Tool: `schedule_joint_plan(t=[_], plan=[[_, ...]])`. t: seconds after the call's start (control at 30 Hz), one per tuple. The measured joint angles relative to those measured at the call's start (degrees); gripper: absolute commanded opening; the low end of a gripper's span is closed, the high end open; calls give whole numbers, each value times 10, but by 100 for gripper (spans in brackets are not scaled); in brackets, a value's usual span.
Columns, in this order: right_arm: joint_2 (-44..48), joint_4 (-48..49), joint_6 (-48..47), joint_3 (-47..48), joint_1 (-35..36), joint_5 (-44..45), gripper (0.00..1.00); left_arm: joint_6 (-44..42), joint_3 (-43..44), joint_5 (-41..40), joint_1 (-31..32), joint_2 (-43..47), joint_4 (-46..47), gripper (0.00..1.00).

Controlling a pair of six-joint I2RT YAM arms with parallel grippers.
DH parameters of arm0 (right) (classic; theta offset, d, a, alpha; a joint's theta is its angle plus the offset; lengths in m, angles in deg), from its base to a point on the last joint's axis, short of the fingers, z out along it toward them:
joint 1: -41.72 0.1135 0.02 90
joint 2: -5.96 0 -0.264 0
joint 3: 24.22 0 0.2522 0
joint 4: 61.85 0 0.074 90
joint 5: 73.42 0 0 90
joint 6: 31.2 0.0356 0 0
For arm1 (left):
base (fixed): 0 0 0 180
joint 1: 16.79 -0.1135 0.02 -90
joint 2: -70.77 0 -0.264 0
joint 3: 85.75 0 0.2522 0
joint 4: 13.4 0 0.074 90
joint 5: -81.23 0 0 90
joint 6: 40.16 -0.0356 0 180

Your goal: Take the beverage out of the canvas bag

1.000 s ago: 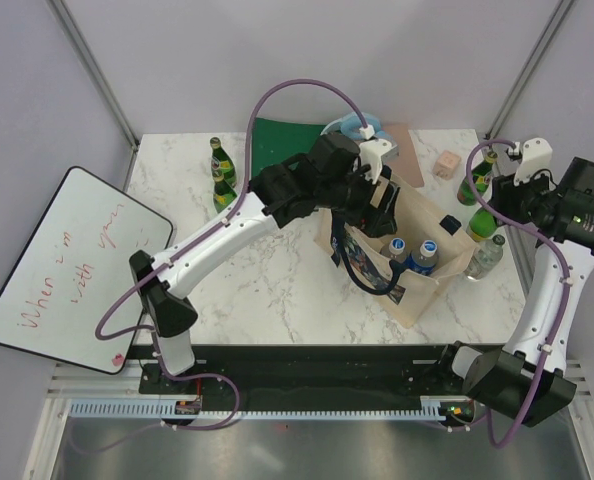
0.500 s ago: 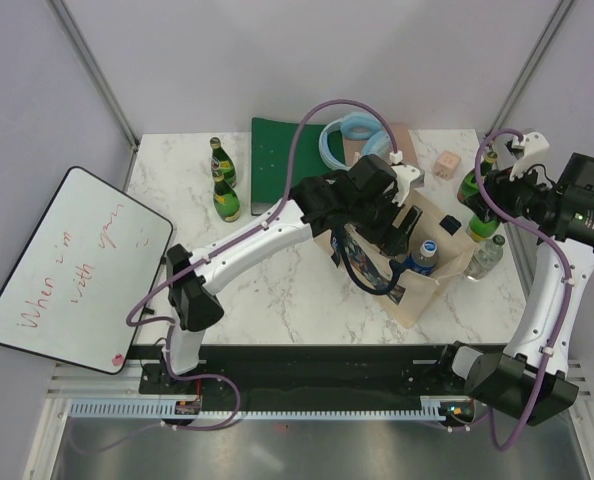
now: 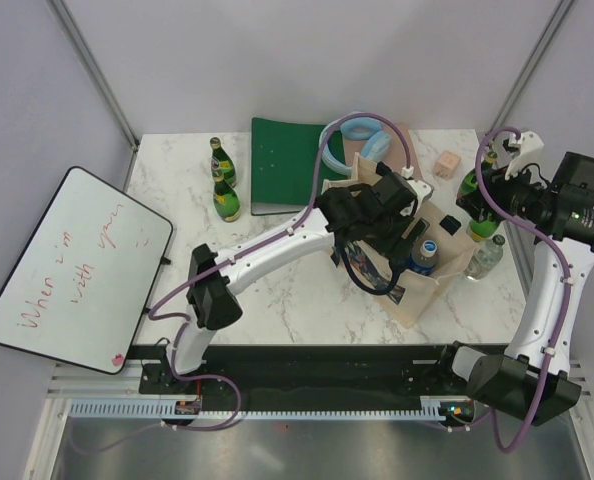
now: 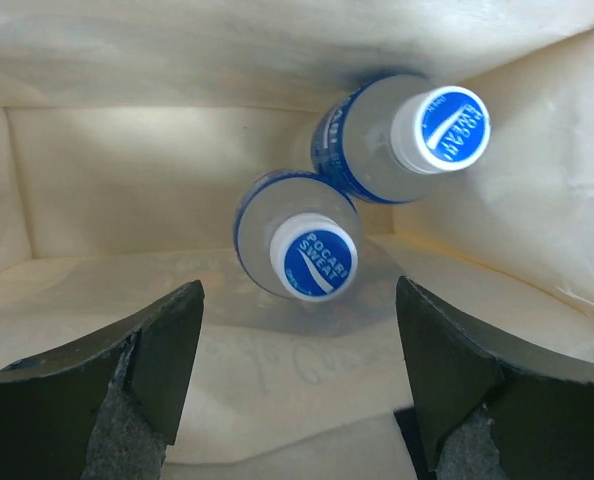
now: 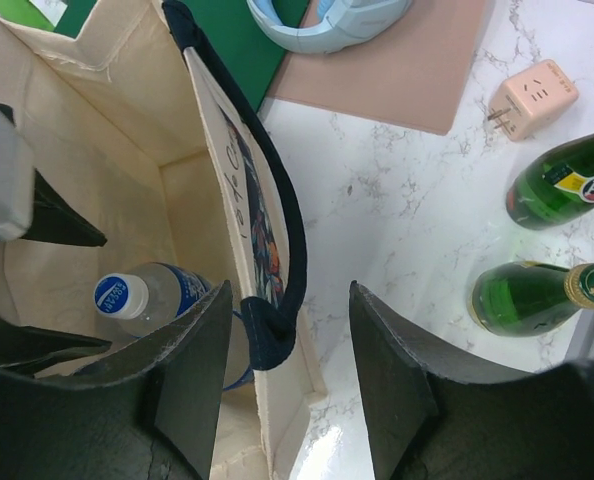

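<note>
The beige canvas bag [image 3: 409, 290] stands open at the table's right, its dark strap handle [image 5: 277, 225] along the rim. Two blue-capped beverage bottles stand inside it: one [image 4: 315, 258] in the middle, the other [image 4: 447, 125] in the far corner. My left gripper [image 4: 299, 292] is open inside the bag, above and just short of the nearer bottle, touching neither. My right gripper [image 5: 291, 300] is part open in the air beside the bag's right wall and strap, with a gap showing on the right side. One bottle [image 5: 142, 295] shows past the right gripper's left finger.
Green glass bottles stand at back left [image 3: 224, 195] and right of the bag [image 5: 532, 295], [image 5: 567, 180]. Near the bag's right side is a clear bottle [image 3: 485, 258]. Behind the bag lie a green mat [image 3: 287, 165], blue headphones [image 5: 327, 20] and a pink adapter [image 5: 532, 98]. A whiteboard [image 3: 72, 265] overhangs the left edge.
My left gripper has gone down into the bag's mouth, covering one bottle from above. The right arm has barely shifted.
</note>
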Motion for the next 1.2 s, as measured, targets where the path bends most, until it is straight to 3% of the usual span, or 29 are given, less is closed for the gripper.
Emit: schedule_joint_plan(t=[0.33, 0.5, 0.73, 0.83, 1.2], plan=[[1, 6, 12, -2, 10, -4, 58, 3, 39, -51, 12, -44, -13, 73], [1, 9, 17, -2, 12, -3, 58, 2, 51, -77, 24, -50, -14, 59], [1, 9, 19, -3, 17, -3, 57, -8, 58, -100, 30, -54, -19, 15], [1, 9, 21, -3, 19, -3, 57, -14, 65, -106, 31, -57, -26, 2], [1, 10, 26, -1, 45, -4, 58, -36, 112, -106, 12, -57, -56, 2]])
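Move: The Pocari Sweat bottle to take stands in the canvas bag almost under the left gripper, its middle about 1 cm ahead, 1 cm right and 10 cm below, with the cap just beyond the open fingertips. A second Pocari bottle stands level with the left hand, roughly 7 cm to its right. The bag's near handle lies some 8 cm back and 4 cm left. From the right hand, the first bottle is about 5 cm back, 11 cm left and 19 cm below. Ease the left gripper down about 1.5 cm, a little right and forward over the nearer bottle, and shut the fingers from wide open onto its cap and neck. Keep that pinch and draw up some 2.5 cm, slightly forward and then left, swinging the fingertips forward roughly 10 degrees over the whole move. Let the right gripper, open and empty, drift about 2.5 cm left towards the bag. ##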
